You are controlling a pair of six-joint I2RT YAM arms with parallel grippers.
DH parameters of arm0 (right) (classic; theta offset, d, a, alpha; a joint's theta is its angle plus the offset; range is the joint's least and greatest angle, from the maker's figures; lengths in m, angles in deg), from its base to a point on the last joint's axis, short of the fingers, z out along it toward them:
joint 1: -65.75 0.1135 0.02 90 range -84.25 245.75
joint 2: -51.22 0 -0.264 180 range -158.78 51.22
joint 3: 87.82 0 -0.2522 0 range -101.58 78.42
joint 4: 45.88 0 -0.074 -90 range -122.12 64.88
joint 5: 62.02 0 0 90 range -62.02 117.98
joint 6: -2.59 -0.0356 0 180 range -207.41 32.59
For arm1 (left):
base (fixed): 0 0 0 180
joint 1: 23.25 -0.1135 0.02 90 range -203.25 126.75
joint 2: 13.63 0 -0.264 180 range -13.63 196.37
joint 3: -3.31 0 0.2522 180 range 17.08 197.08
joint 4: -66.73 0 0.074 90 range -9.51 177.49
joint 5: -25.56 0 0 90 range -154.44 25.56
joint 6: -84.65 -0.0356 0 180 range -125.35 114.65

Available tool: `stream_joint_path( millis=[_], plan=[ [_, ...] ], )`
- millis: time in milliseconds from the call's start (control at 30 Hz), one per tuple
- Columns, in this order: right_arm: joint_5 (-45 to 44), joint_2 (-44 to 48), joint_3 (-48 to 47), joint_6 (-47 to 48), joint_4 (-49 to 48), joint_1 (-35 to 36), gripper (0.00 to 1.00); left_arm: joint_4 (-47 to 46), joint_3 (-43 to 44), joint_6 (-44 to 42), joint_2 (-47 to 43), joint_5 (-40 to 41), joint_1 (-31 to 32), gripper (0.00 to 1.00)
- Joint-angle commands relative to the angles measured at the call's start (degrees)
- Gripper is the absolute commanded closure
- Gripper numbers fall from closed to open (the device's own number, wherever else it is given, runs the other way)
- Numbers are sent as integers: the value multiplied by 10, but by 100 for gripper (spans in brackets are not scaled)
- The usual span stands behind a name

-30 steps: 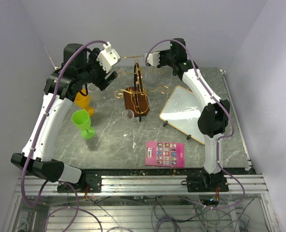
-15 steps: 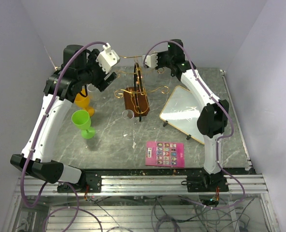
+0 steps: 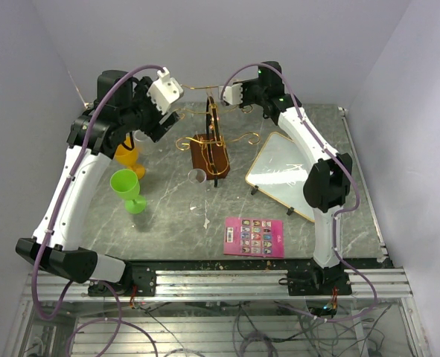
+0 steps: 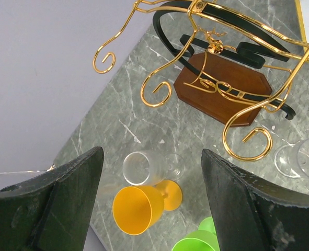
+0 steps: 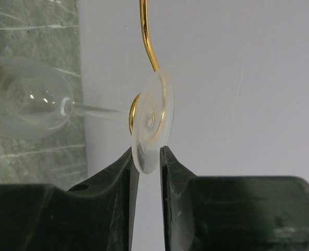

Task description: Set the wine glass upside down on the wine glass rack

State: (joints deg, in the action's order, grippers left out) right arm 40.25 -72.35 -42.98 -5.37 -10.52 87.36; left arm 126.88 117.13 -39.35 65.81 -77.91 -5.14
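Note:
The clear wine glass point(image 5: 29, 104) hangs bowl down, its stem caught in a curled arm of the gold wire wine glass rack point(image 5: 146, 36). Its round foot point(image 5: 151, 123) rests on the scroll. My right gripper point(image 5: 146, 151) is up at that arm, its jaws parted a little around the foot's lower edge. The left finger touches the foot and a thin gap shows at the right finger. The rack point(image 3: 212, 141) stands on its brown block base at the table's back. My left gripper point(image 4: 151, 151) hovers left of the rack, wide open and empty.
Below the left gripper stand an orange cup point(image 4: 141, 206), a green cup point(image 3: 126, 186) and a clear glass point(image 4: 144, 167). Another clear glass point(image 3: 197, 176) sits before the rack base. A whiteboard point(image 3: 287, 175) lies at the right, a pink card point(image 3: 254, 236) near the front.
My right gripper's jaws have eased apart around the glass foot, and that arm has shifted slightly. The left arm has stayed still.

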Motion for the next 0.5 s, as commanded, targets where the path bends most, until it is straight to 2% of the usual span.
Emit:
stream_joint_path(
  millis=[0, 100, 367, 467],
  plan=[
    [4, 35, 3, -5, -6, 2, 77, -23, -11, 4, -16, 11, -8, 14],
    [2, 41, 8, -4, -2, 2, 73, -25, -16, 7, -17, 13, -9, 14],
    [-5, 56, 26, -3, -3, 2, 52, -31, -28, 16, -24, 7, -16, 14],
    [-9, 63, 36, -1, -2, 2, 48, -31, -29, 17, -26, 6, -18, 14]
  ],
)
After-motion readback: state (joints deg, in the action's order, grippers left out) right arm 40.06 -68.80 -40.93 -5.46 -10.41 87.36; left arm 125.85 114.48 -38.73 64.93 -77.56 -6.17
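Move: The wine glass hangs upside down by its foot on the rack's far right hook. Its middle is about 8 cm below my right hand, 1 cm ahead and 2 cm to the left, its foot rim right at my fingertips. The rack's middle is some 9 cm back and 10 cm left, its next right hook about 9 cm straight back. From my left hand the glass is roughly 24 cm ahead, 20 cm right and 18 cm down. I spread my right fingers, already a little apart at the rim of the glass's foot, to about half open. Then I lift the hand some 2 cm and draw it back about 1 cm, away from the foot and the hook, keeping the wrist as it is, so the fingertips come clear of the rim. ##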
